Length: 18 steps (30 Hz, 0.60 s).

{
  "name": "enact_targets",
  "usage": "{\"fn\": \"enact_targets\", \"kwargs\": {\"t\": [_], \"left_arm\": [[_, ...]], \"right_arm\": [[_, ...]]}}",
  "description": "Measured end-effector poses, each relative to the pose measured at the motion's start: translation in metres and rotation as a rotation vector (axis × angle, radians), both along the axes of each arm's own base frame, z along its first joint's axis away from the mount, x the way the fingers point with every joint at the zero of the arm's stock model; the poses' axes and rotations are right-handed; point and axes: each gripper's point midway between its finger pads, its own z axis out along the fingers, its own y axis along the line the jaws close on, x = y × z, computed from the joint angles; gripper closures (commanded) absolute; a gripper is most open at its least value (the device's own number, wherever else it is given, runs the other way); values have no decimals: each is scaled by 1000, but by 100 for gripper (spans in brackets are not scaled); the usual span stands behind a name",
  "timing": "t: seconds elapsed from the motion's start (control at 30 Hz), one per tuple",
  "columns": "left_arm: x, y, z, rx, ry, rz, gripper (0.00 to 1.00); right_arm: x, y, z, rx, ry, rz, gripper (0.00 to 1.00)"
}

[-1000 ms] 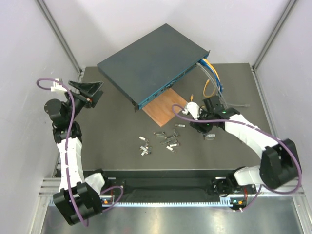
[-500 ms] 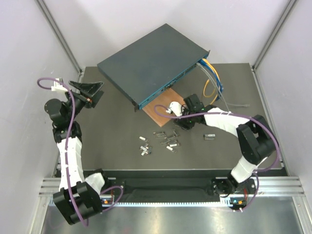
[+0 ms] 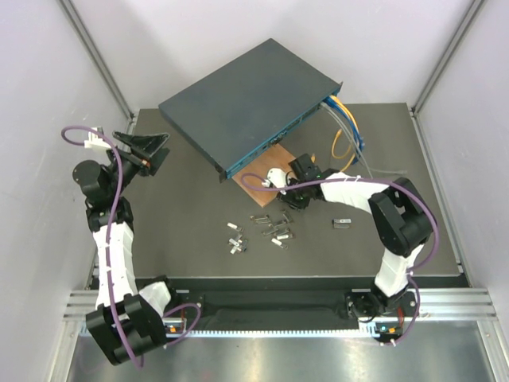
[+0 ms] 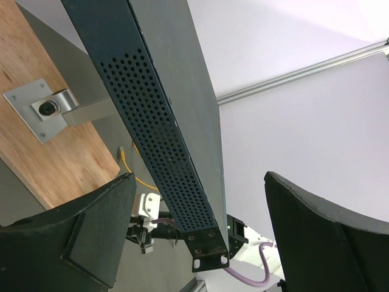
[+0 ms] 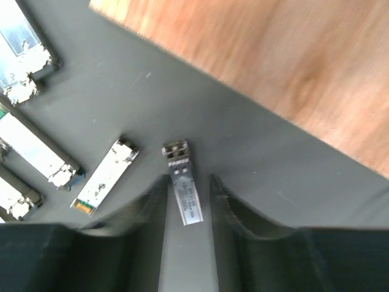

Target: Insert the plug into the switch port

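The switch [image 3: 246, 103] is a flat dark blue-grey box at the back of the mat, with its teal socket face [image 3: 266, 147] turned toward the front right. In the right wrist view a small silver plug [image 5: 184, 191] lies flat on the dark mat. My right gripper [image 5: 188, 182] straddles it, the left finger against it and a narrow gap on the right, so the jaws stand open. From above, that gripper [image 3: 288, 199] hovers just off the brown board's front corner. My left gripper [image 3: 147, 151] hangs wide open and empty left of the switch [image 4: 170, 121].
A thin brown board [image 3: 266, 177] lies under the switch's front face. Several loose silver plugs [image 3: 274, 227] are scattered mid-mat, most of them left of my right fingers [image 5: 103, 176]. One dark module [image 3: 342, 224] lies apart at the right. Yellow and blue cables [image 3: 346, 127] trail from the switch's right end.
My right arm swung left from the mat's right side to the board's front corner, and its jaws narrowed around a plug. The left arm stayed still.
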Motion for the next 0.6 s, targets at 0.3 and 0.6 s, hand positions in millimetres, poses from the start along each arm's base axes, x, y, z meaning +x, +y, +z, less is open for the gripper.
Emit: {"fn": "enact_targets", "kwargs": {"t": [0.3,0.6], "left_arm": [[9,4,16,22,-29,2,11],[17,12,73,100,-157,48,6]], "right_arm": [[-20,-8,-2,-18,36,30,100],[-48,-26,68,78,-13,-6,100]]}}
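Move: The plug to be picked lies practically between the right hand's parted fingertips, at most about 1 cm below the hand point. Another loose plug sits about 4 cm back and 3 cm left of it, the main plug pile some 7 cm back and 6 cm left, and the wooden board's middle roughly 11 cm ahead and 9 cm left, all at table level. From the raised left hand the plug is some 37 cm to the right, about 1 cm ahead and 34 cm lower. The plug gets pinched between the right fingertips, which close from about a third open to nearly shut; keeping that grip, the right hand draws back about 5 cm and somewhat right, away from the wooden board, then rises some 7 cm. Meanwhile the left hand, empty and wide open, climbs about 7 cm beside the switch's left end, its fingers tipping up roughly 10 degrees. ##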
